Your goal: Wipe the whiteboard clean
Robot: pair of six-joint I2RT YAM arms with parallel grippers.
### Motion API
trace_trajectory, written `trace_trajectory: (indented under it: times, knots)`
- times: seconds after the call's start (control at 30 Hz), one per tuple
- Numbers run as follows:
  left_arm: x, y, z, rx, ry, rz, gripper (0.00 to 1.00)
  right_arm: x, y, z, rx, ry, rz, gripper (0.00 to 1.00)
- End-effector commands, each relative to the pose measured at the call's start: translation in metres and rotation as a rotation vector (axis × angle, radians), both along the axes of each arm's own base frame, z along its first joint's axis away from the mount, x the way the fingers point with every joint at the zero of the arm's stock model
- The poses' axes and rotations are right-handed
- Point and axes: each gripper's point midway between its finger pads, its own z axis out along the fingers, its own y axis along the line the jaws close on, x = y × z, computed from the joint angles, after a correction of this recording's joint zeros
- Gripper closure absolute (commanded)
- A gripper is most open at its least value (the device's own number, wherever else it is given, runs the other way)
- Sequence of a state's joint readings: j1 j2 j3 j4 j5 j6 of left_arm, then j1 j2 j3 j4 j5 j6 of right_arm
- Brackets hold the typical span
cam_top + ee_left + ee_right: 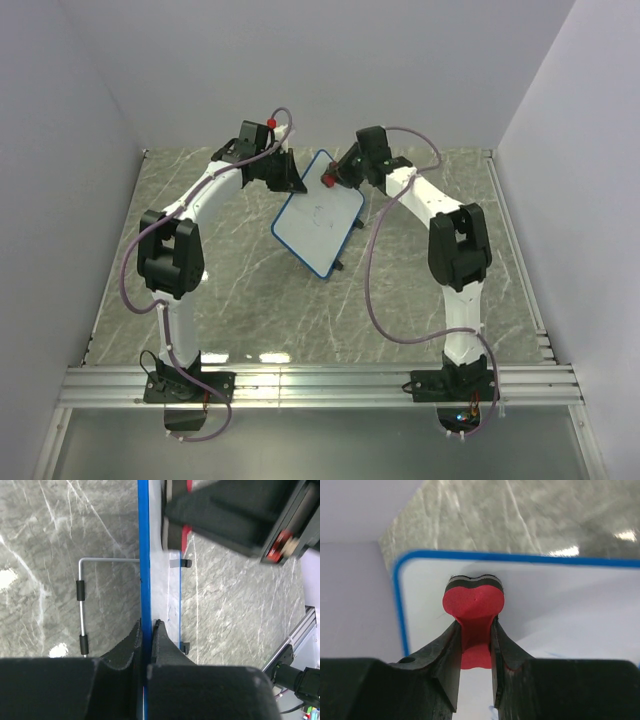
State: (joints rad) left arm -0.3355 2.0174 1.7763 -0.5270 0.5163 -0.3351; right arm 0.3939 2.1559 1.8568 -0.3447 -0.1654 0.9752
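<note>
The whiteboard [320,225], white with a thin blue rim, is held tilted above the table, faint marks on its face. My left gripper [290,180] is shut on its left edge; in the left wrist view the fingers [131,642] pinch the blue rim [144,555] edge-on. My right gripper [335,178] is shut on the red bone-shaped eraser [474,605], whose dark felt end presses the board [560,600] near its upper corner. A faint blue mark shows near the bottom of the right wrist view.
The grey marble tabletop [250,290] lies under both arms. A wire stand [81,605] on the board's back shows in the left wrist view. Aluminium rails [320,385] run along the near edge. White walls enclose the sides and back.
</note>
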Motion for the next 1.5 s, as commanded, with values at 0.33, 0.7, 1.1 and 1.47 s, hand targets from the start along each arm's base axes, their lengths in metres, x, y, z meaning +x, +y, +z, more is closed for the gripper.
trace_trajectory:
  times: [0.33,0.7,1.1,1.47]
  knots:
    - [-0.032,-0.012,-0.027,0.093,0.064,-0.112,1.0,-0.16,0.016,-0.107,-0.011,0.216,0.135,1.0]
    - [-0.033,-0.013,-0.029,0.089,0.068,-0.116,1.0,-0.16,0.058,-0.063,0.008,0.171,0.188,1.0]
    - [-0.039,-0.016,-0.036,0.093,0.084,-0.128,1.0,-0.11,0.089,-0.007,0.035,0.068,0.181,1.0]
    - [-0.033,-0.02,-0.027,0.081,0.069,-0.129,1.0,-0.207,0.031,-0.124,-0.124,0.259,0.208,1.0]
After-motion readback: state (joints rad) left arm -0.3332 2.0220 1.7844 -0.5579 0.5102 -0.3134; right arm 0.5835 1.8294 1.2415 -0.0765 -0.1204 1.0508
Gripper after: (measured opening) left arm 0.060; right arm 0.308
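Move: The right hand already holds the red eraser on the tilted whiteboard, near its far corner; the faint pen marks at the board's middle lie about 9 cm back, 2 cm to its left and some 4 cm lower. The board's near corner is roughly 25 cm back, level sideways and 13 cm lower, its right corner about 5 cm back, 9 cm right and 10 cm lower. From the left hand, gripping the upper left edge, the marks are about 6 cm back, 5 cm right and 7 cm lower. With the eraser kept pinched, the right hand wipes down the board face, back towards its own base about 13 cm and down 7 or 8 cm, then swings up the slope, some 8 cm up, 6 or 7 cm left and a little forward, towards the edge held by the left hand. It turns there and strokes back and down again some 6 cm, drifting slightly right, while the left hand stays put and keeps its pinch on the board's edge. ##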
